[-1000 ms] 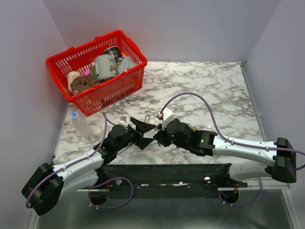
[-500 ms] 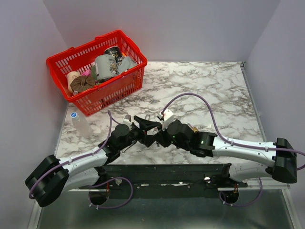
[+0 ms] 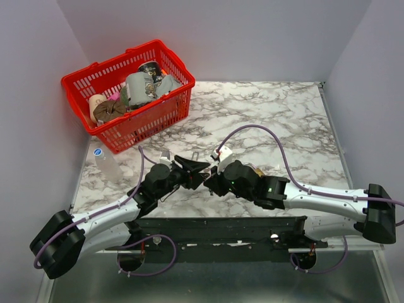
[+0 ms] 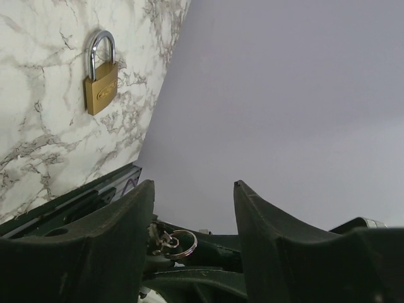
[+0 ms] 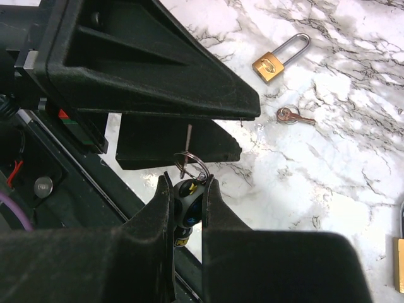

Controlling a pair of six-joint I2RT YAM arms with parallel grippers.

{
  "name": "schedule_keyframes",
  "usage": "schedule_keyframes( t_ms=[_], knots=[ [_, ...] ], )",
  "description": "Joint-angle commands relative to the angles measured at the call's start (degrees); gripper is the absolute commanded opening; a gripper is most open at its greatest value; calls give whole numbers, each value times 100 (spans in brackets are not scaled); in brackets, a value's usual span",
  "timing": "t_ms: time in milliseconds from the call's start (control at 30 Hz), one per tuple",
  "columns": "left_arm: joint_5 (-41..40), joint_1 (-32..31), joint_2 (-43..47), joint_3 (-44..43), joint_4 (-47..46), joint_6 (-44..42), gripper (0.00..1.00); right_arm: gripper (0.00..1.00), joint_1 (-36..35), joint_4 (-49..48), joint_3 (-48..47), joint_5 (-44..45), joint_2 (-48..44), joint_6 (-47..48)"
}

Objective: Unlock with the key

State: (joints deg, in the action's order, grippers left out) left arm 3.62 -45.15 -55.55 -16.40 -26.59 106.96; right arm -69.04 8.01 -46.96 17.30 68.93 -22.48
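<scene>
My right gripper (image 5: 187, 183) is shut on the dark rounded head of the key (image 5: 188, 205), which carries yellow and blue marks. A metal ring (image 5: 189, 165) sits on top of the head, and a thin silver blade (image 5: 189, 137) rises from it. My left gripper (image 4: 193, 184) is open, and its black fingers (image 5: 158, 76) lie just beyond the blade. The ring (image 4: 178, 243) shows low between them, close to the left finger. A brass padlock (image 4: 101, 85) with a silver shackle lies flat on the marble. In the top view the two grippers meet near the table's front middle (image 3: 203, 173).
A second brass padlock (image 5: 278, 61) and a small copper-headed key (image 5: 291, 115) lie on the marble past my right gripper. Another brass piece (image 5: 399, 265) shows at that view's right edge. A red basket (image 3: 129, 95) of items stands at the back left, with a plastic bottle (image 3: 104, 161) beside it.
My left gripper has moved right, up to the right gripper, and its jaws have narrowed around the ring end of the key. The right arm has barely shifted.
</scene>
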Motion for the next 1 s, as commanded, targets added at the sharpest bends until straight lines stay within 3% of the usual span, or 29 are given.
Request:
schedule_keyframes(
  t_ms=[0,400,600,733,867,900,967],
  knots=[
    [-151,-38,1,-153,180,-105,56,1,-13,-89,38,1,-99,-64],
    [-168,-38,-9,-179,356,-175,26,1,-13,-80,38,1,-116,-46],
    [-300,-38,-17,-144,409,-368,1,1,-13,-80,90,-51,-230,-37],
    [-625,-29,35,-205,541,-1105,0,3,-13,-72,231,-174,-476,-107],
    [-740,6,132,-127,156,-1993,0,22,-13,-2,345,-376,-748,-72],
    [-722,14,184,-83,6,-2308,0,35,-5,-1,380,-403,-836,-72],
    [-696,32,246,-82,-118,-2565,0,50,56,-10,433,-595,-986,-107]
  ],
)
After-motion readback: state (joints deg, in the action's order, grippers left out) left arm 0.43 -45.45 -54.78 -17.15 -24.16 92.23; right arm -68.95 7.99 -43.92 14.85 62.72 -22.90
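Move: The key standing up from the fob's ring lies almost between my left fingertips, about 1 cm below and back of the pinch point; from my right hand, which grips the fob, it lies about 3 cm ahead and 1 cm left. From my left hand, the small padlock is some 7 cm ahead and 4 cm left, the spare key about 5 cm ahead and 2 cm right, and the large padlock 3 cm ahead and 18 cm right, all roughly 16 cm below. I sink my left hand between 1 and 2 cm while shutting its half-open fingers on the key, as my right hand holds the fob still. Once the left is shut, I roll it about 15 degrees around its own pointing line, draw my right hand back, up and to the right some 2 cm, away from the key, and open its fingers at the last to let go of the fob. ##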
